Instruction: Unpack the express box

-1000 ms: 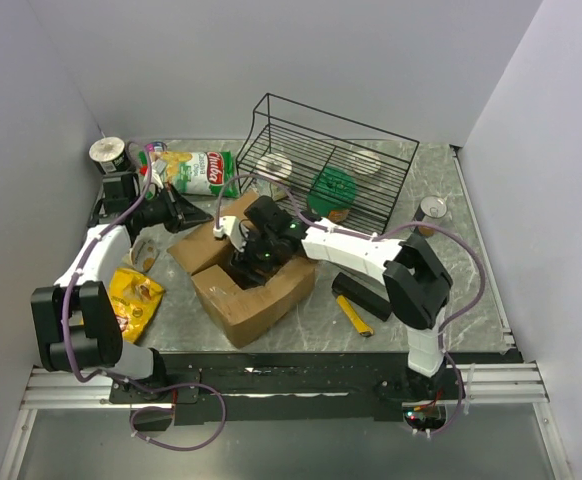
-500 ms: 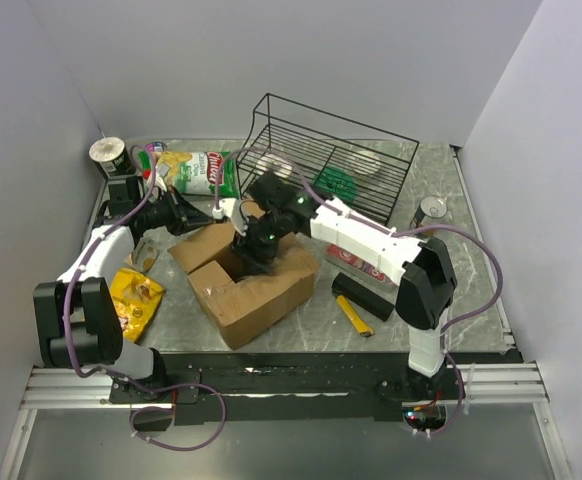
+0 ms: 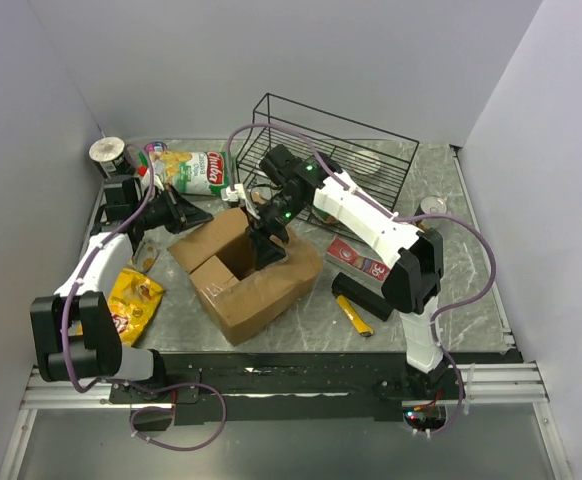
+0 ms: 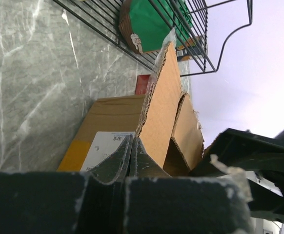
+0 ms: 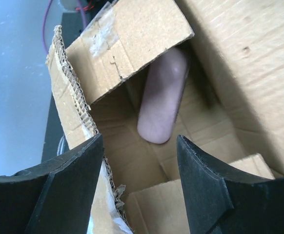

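The express box (image 3: 261,290) stands open in the middle of the table, its flaps up. My right gripper (image 3: 268,248) hangs open over the opening, pointing down into it. In the right wrist view the open right gripper (image 5: 139,146) frames the box's inside (image 5: 147,29), where a pinkish rounded object (image 5: 164,95) lies partly under a flap, clear of both fingers. My left gripper (image 3: 196,213) is shut at the box's left side. In the left wrist view the left gripper (image 4: 131,139) shows pressed-together fingertips beside an upright flap (image 4: 161,107), with nothing visible between them.
A black wire basket (image 3: 371,150) holding a green item (image 4: 154,22) stands behind the box. A chips bag (image 3: 199,170) and a cup (image 3: 108,153) sit back left. A yellow snack bag (image 3: 131,300) lies front left. A red packet (image 3: 356,260), a black bar (image 3: 363,297) and a can (image 3: 431,207) lie right.
My right arm has stretched toward the back and its gripper has risen from deep in the box to the opening, jaws slightly narrower. The left arm has barely moved.
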{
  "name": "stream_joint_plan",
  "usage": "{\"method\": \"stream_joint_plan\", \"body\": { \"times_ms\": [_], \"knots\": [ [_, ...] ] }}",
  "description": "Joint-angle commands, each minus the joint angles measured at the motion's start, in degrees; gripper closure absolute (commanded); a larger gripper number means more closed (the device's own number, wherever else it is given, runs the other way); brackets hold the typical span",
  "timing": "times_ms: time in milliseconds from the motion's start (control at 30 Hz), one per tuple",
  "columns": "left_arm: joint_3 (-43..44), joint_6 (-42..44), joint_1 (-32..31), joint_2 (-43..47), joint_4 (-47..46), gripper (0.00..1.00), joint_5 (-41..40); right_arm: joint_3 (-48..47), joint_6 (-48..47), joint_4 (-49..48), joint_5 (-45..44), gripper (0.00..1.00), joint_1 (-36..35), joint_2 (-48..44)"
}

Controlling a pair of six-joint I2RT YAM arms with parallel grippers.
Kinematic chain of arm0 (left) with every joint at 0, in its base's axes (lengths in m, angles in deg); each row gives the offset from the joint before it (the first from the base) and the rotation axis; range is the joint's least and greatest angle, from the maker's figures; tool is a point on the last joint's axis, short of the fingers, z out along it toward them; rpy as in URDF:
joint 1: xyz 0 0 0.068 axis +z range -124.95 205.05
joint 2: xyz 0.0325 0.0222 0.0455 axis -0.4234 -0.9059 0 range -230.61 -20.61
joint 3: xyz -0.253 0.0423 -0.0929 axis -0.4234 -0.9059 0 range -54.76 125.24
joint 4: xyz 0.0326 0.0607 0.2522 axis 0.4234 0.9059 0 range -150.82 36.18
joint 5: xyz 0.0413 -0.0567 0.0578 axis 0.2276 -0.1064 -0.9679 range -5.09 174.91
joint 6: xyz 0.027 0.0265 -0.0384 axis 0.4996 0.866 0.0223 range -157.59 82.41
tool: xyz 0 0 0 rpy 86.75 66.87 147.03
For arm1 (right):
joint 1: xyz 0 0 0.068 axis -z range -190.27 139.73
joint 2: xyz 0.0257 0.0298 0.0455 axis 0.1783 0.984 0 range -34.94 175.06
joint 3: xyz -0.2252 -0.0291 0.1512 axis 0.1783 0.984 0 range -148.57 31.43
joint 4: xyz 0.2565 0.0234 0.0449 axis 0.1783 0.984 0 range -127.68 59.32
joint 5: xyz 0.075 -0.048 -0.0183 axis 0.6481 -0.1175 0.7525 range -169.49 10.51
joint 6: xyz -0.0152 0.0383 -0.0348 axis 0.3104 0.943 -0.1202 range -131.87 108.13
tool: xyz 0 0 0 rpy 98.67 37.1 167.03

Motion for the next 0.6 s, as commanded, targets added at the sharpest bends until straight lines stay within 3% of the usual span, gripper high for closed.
{"method": "stream_joint_plan", "body": {
  "times_ms": [0, 267, 400, 467, 500, 567],
  "knots": [
    [1.3, 1.4, 0.5, 0.8, -3.7, 0.99, -3.1, 3.9, -2.8, 18.3, 4.6, 0.32, -1.1, -4.9],
    [3.3, 2.3, 0.6, -1.5, -2.9, 0.99, -3.3, 8.7, -4.6, 18.3, 0.7, 0.32, -3.3, -14.3],
    [3.5, 1.2, 0.4, -2.2, -5.9, 0.97, 1.9, 9.8, -4.9, 18.0, -1.9, 0.32, -3.9, -17.4],
    [3.0, -2.9, 0.4, -0.8, -12.1, 0.86, 7.1, 10.2, -5.2, 18.2, -2.4, 0.32, -3.8, -17.8],
    [2.8, -4.7, 0.4, 0.1, -18.1, 0.68, 12.4, 10.2, -5.1, 18.2, -2.5, 0.32, -3.8, -17.8],
    [3.8, -5.0, 0.1, 1.9, -19.5, 0.52, 15.7, 10.1, -5.2, 18.2, -2.5, 0.33, -3.9, -18.1]
  ]
}}
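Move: My open right hand hangs over the open box. The box's near flap is about 6 cm back and 2 cm left of it, some 3 cm lower, and the mauve item inside lies 3 cm back, 8 cm left and about 12 below. The red carton lies 20 cm right and 2 cm ahead on the table; the black roll is 19 cm right, 7 back. My shut left hand is at the far-left flap, about 3 cm behind and 1 cm right of its tips, slightly lower. I swing my right hand back about 7 cm and some 4 cm right, dipping slightly before rising about 5 cm, fingers still wide open, so that they come astride the box's near flap. My left hand eases barely forward along the far side, then lifts a little and starts opening, clear of its flap. ##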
